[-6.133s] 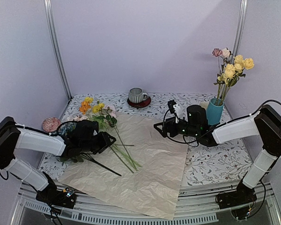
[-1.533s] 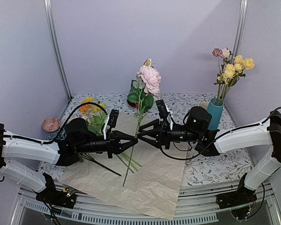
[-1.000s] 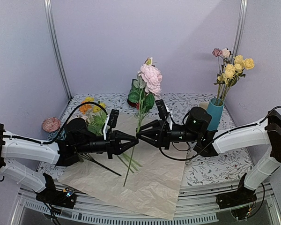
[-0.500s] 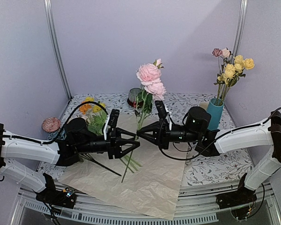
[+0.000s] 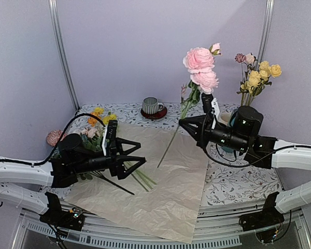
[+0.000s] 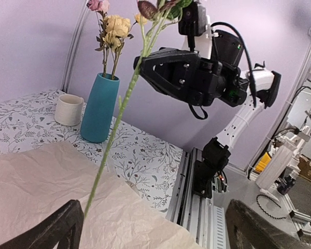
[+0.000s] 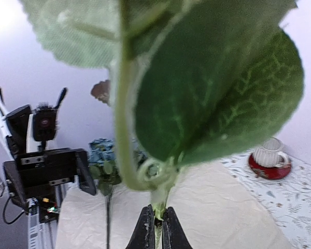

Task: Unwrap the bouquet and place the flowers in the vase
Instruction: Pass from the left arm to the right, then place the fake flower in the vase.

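My right gripper [image 5: 182,123] is shut on the green stem of a pink flower [image 5: 199,59] and holds it upright in the air over the paper's right side. In the right wrist view the two fingers [image 7: 149,231] pinch the stem under a big leaf [image 7: 217,93]. My left gripper [image 5: 141,150] stands wide open and empty, left of the stem's lower end. The teal vase [image 6: 99,109] holds yellow flowers [image 5: 262,72]; from above, my right arm hides most of it. The bouquet is unwrapped: its peach paper [image 5: 166,192] lies flat, with the other flowers [image 5: 101,120] on its left part.
A striped cup on a red saucer [image 5: 153,107] stands at the back. A cream mug [image 6: 69,109] sits beside the vase. A pink round object [image 5: 54,137] lies at the far left. Loose stems [image 5: 140,179] lie just under my left gripper.
My left gripper opened, let go of the stem and drew back left. My right gripper shut on the stem and carried the pink flower up and right, nearer the vase.
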`<action>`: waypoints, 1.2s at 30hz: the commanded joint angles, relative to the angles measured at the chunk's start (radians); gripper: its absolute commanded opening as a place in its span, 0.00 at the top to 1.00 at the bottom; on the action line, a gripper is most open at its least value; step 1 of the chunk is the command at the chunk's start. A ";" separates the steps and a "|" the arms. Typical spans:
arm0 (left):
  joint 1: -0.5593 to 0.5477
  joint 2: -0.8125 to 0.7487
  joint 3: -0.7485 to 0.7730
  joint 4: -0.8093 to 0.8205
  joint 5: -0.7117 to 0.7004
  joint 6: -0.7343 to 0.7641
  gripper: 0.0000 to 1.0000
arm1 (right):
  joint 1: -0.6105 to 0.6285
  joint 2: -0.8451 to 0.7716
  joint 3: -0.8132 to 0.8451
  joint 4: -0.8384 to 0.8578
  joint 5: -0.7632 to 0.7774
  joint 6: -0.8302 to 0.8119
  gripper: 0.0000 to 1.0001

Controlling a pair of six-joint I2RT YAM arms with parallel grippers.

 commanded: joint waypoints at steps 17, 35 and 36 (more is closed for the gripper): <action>-0.010 -0.108 -0.027 -0.080 -0.105 0.049 0.02 | -0.169 -0.198 0.449 -0.605 0.828 -0.346 0.97; -0.011 -0.129 -0.033 -0.127 -0.128 0.048 0.02 | -0.297 -0.073 0.469 -0.548 0.848 -0.342 0.98; -0.011 -0.134 -0.036 -0.131 -0.132 0.048 0.02 | -0.306 -0.074 0.470 -0.548 0.838 -0.337 0.98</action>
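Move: The right hand already holds the pink flower by its stem. The vase it is taken to has its middle about 16 cm ahead of that hand, 25 cm to its right and 13 cm below. The yellow roses standing in the vase are around 20 cm ahead, 29 cm right and 8 cm above the hand; the white cup is some 22 cm ahead, 22 cm right and 18 cm below. From the empty left hand, the vase lies roughly 23 cm ahead, 42 cm right and 7 cm lower. Keeping its pinch on the pink flower's stem, the right hand sweeps some 22 cm right and 11 cm forward towards the vase, climbing about 15 cm before sinking the last 3 cm, while its wrist swings roughly 60 degrees clockwise. The open left hand eases about 2 cm farther left, away from it. ##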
